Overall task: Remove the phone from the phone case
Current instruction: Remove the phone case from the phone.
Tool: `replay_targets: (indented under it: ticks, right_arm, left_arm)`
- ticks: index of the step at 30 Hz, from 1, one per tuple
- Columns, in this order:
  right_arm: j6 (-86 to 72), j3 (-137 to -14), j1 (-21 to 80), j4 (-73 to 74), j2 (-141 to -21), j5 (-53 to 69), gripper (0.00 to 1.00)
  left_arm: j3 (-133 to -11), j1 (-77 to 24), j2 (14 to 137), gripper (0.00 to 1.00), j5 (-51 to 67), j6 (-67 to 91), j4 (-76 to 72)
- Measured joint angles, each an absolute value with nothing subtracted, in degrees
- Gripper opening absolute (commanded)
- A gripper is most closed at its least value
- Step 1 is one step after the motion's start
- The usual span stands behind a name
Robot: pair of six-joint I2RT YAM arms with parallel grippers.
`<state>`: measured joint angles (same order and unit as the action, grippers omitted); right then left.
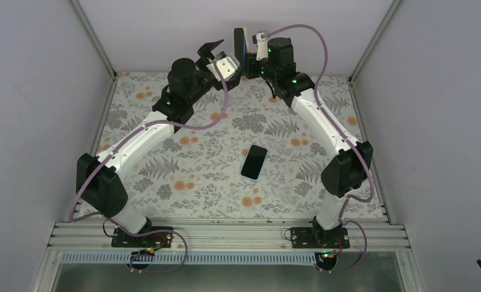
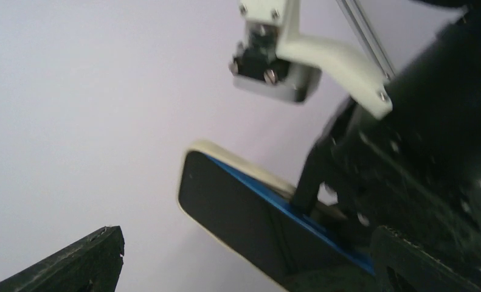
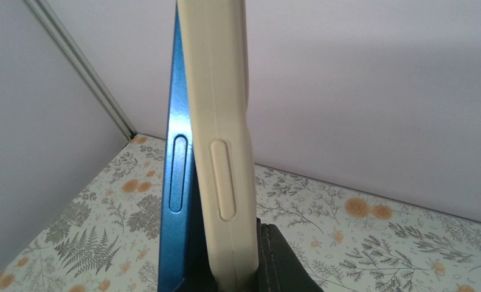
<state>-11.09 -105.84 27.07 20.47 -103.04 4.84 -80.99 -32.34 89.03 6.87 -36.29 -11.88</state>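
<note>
My right gripper [image 1: 250, 59] is raised at the back of the table, shut on the lower end of a cream phone case [image 3: 221, 121]. The blue phone [image 3: 176, 182] stands upright and is peeled away from the case along its lower side, with a dark gap between them. In the left wrist view the phone's black screen [image 2: 238, 213] faces me, with the cream case [image 2: 250, 163] behind it. My left gripper [image 1: 216, 52] is open just left of the phone, its fingertips [image 2: 79, 261] spread wide on either side and not touching it.
A second phone [image 1: 254, 162] with a dark screen and a light blue rim lies flat mid-table on the floral cloth [image 1: 189, 176]. White walls close in the back and both sides. An aluminium rail [image 1: 225, 234] runs along the near edge.
</note>
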Motion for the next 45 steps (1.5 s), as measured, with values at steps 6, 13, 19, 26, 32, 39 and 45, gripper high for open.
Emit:
replay_targets:
  ticks: [6,13,19,26,32,39,45]
  right_arm:
    - [-12.0,-107.4,27.2,20.3,-104.6,2.4,0.03]
    - [-12.7,-107.9,27.0,19.1,-104.6,1.5,0.03]
    - [-14.0,-109.7,27.3,18.9,-104.6,2.5,0.03]
    - [-14.4,-110.0,27.4,18.9,-104.6,3.0,0.03]
    - [-14.7,-110.0,27.4,18.9,-104.6,3.8,0.03]
    - [-15.4,-109.7,27.3,18.7,-104.6,4.6,0.03]
    - [-15.7,-108.9,27.8,18.3,-104.6,5.3,0.03]
  left_arm:
    - [-84.0,-32.4,92.5,1.00,7.4,-34.3,-14.4]
    - [-82.0,-32.2,92.8,1.00,8.4,-34.0,-15.1]
    - [-81.0,-32.0,93.6,0.99,9.1,-33.8,-15.4]
    - [-81.0,-31.8,94.6,0.99,8.8,-33.1,-16.4]
    - [-81.1,-31.4,95.3,0.99,6.1,-31.9,-18.1]
    - [-81.9,-31.4,96.6,0.98,4.3,-30.5,-18.3]
    - [-82.0,-31.4,96.6,0.98,5.2,-30.3,-18.3]
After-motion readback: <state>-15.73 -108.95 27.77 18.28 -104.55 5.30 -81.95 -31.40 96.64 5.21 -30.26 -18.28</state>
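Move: From my open left hand, the middle of the upright phone is about 4 cm ahead and 3 cm to the right, 1 cm higher, its screen facing this hand. The cream case stands against the phone's back, some 2 cm farther right. My right hand already pinches the case at its near long edge, one finger wedged behind the blue phone; the phone's middle lies about 3 cm ahead, 2 cm left and 1 cm above that hand. I keep my left fingers wide open and bring that hand about 4 cm forward, rising briefly and then sinking to some 3 cm lower, so the jaws come to the phone's lower end, with the lower finger right by its bottom corner. My right hand keeps its pinch on the case and lifts case and phone about 2 cm, tilting slightly. ##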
